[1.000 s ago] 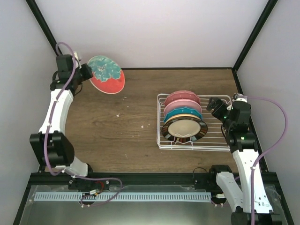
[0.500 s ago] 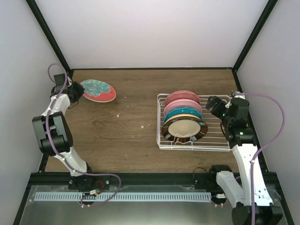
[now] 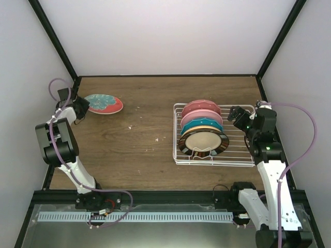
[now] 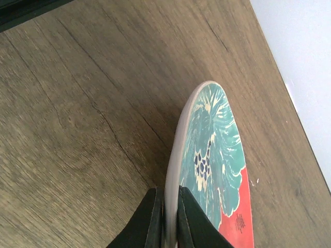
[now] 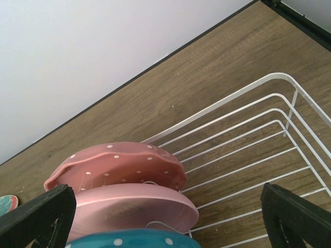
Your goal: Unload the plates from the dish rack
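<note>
My left gripper point(image 3: 81, 107) is shut on the rim of the red plate with teal pattern point(image 3: 104, 104), held low over the table's far left; the wrist view shows the fingers point(image 4: 191, 222) pinching its edge point(image 4: 178, 160). The white wire dish rack point(image 3: 235, 155) stands at the right with several plates upright: two pink point(image 3: 200, 109), a teal one with white dots point(image 3: 200, 125), and the dark-rimmed one with cream centre point(image 3: 202, 140) in front. My right gripper point(image 3: 237, 117) is open beside the rack's right end, fingertips point(image 5: 36, 214) spread wide to the right of the pink plates point(image 5: 119, 173).
The black frame rails point(image 3: 57, 49) and grey walls close in the table on three sides. Bare wood point(image 3: 134, 150) lies between the red plate and the rack. A few small white specks point(image 3: 158, 138) lie on the wood.
My left arm has swung the red plate down and left, from raised and facing the top camera to low and steeply tilted by the table's far-left corner. The right arm has barely moved.
</note>
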`<state>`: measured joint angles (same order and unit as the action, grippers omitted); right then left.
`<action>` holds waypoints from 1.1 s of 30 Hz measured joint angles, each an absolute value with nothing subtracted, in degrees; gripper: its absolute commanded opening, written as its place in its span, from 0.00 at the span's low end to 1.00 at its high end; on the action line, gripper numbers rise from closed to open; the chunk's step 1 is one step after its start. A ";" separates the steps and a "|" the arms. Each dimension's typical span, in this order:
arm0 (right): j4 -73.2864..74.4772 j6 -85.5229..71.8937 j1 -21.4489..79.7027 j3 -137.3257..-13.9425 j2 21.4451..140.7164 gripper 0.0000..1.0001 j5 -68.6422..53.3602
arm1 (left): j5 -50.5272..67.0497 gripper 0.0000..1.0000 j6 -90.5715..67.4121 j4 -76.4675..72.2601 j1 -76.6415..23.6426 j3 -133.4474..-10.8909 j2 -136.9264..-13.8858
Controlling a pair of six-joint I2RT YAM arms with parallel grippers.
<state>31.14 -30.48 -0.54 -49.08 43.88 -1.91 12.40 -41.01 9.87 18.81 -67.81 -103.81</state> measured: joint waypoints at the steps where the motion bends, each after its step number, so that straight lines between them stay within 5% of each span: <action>1: 31.29 -30.50 -0.54 -49.08 43.88 1.00 -1.91 | 12.47 0.04 -41.54 9.58 19.07 -67.40 -103.81; 3: 31.44 -30.50 -0.54 -49.08 43.92 1.00 -1.91 | 12.64 0.06 -42.09 8.93 19.20 -66.63 -103.74; 9: 31.40 -30.50 -0.54 -49.08 44.27 1.00 -1.93 | 12.82 0.38 -43.03 7.90 19.14 -62.17 -102.91; 17: 31.40 -30.39 -0.54 -49.08 45.08 1.00 -1.93 | 12.95 0.52 -42.89 9.19 19.16 -58.39 -102.89; 24: 31.42 -29.61 -0.54 -49.08 45.06 1.00 -1.89 | 13.19 0.75 -42.19 8.69 19.16 -58.37 -102.89; 33: 31.62 -29.41 -0.54 -49.08 44.64 1.00 -1.83 | 14.04 0.77 -39.97 10.28 19.49 -61.80 -102.91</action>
<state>31.62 -29.41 -0.54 -49.08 44.64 -1.83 14.04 -39.97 10.28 19.49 -61.80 -102.91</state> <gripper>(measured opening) 0.998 0.769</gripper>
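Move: The red-and-teal plate is in the left hand, pinched by its raised near-left rim and sloping down away from the fingers; its middle lies about 5 cm ahead, 6 cm to the right and 4 cm lower. Nothing else stands close to it. From the idle right hand, the same plate is some 22 cm ahead, roughly 63 cm to the left and 22 cm below. The plate's raised near-left rim is lowered to the table by the left hand, which sinks about 5 cm while drawing back some 4 cm, its fingers tipping slightly further down. The fingers let go of the rim, opening from nearly shut to wide. After a short pause there, the hand starts up and forward again, a couple of centimetres. ##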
